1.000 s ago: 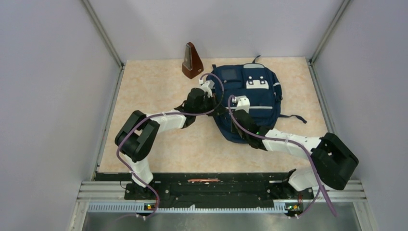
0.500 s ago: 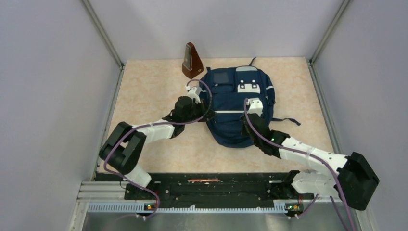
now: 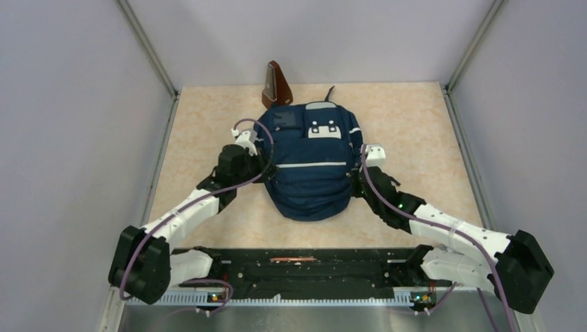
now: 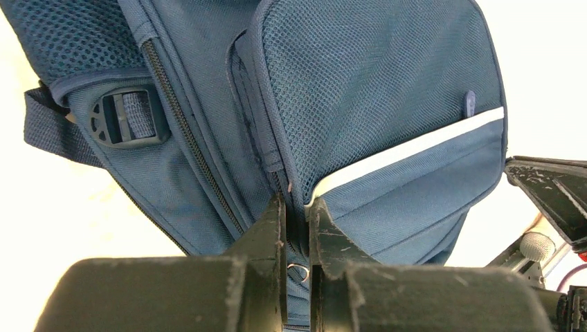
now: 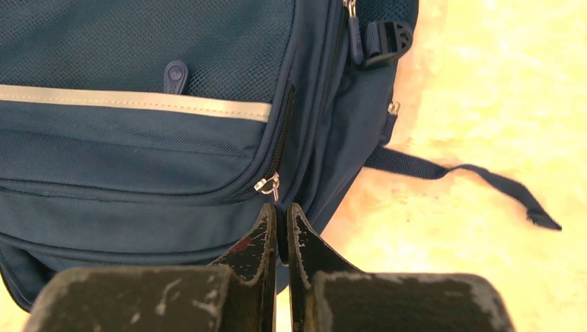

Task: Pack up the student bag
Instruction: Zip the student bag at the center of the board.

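The student bag, a big navy backpack with pale front patches and a light stripe, lies flat mid-table with its front pockets up. My left gripper is at the bag's left side. In the left wrist view it is shut on a fold of the bag along a zip seam. My right gripper is at the bag's right side. In the right wrist view it is shut on the tab of a metal zip pull.
A brown pyramid-shaped metronome stands at the back, close to the bag's top left corner. A loose strap trails on the table to the bag's right. Grey walls enclose the table on three sides.
The left arm has pulled the bag to the left and turned it square to the table's front edge. The left arm swung outward to the left and the right gripper moved slightly to the right.
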`<state>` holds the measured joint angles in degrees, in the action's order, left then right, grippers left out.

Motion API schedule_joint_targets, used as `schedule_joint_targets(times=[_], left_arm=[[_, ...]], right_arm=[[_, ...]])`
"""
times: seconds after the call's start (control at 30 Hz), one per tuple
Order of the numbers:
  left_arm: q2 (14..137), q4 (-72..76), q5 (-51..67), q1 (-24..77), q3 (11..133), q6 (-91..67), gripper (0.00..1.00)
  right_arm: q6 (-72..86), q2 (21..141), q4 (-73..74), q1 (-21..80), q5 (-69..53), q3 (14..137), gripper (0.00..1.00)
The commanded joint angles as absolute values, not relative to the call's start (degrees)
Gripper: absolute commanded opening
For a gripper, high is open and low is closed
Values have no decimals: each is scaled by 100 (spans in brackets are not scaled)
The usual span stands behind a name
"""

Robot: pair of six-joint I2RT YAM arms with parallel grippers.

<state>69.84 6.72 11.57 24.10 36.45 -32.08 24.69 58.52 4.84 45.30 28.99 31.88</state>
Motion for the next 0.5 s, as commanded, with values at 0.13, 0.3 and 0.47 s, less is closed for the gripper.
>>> schedule_joint_targets(times=[0.13, 0.3, 0.47], left_arm=[[5896, -523, 378, 1264, 3638, -2437, 0], [5690, -980, 435, 761, 3614, -2127, 0], [5744, -1212, 594, 580, 3646, -1883, 0]], right_arm=[[2168, 5907, 75, 4246, 3172, 3109, 0], [1836, 6256, -865, 3736, 2246, 3105, 0], [1214, 6855, -1435, 3608, 1905, 3466, 0]])
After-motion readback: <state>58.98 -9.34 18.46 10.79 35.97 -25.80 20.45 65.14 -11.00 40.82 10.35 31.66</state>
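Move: The bag is already held at both sides. Its middle lies about 13 cm to the left gripper's right and 3 cm ahead, and about 14 cm to the right gripper's left and 5 cm ahead. The metronome stands roughly 27 cm ahead of the left gripper and 2 cm to its right. A zip slider sits some 2 cm straight ahead of the right gripper, with the loose strap about 9 cm to its right and 4 cm ahead. Keep the left gripper pinched on the bag's side seam by the white strip's left end and drag it about 7 cm left over the board. Follow with the right gripper, still shut on the zip pull, about 5 cm left and then a little forward, swinging its fingers some 15 degrees counter-clockwise. ##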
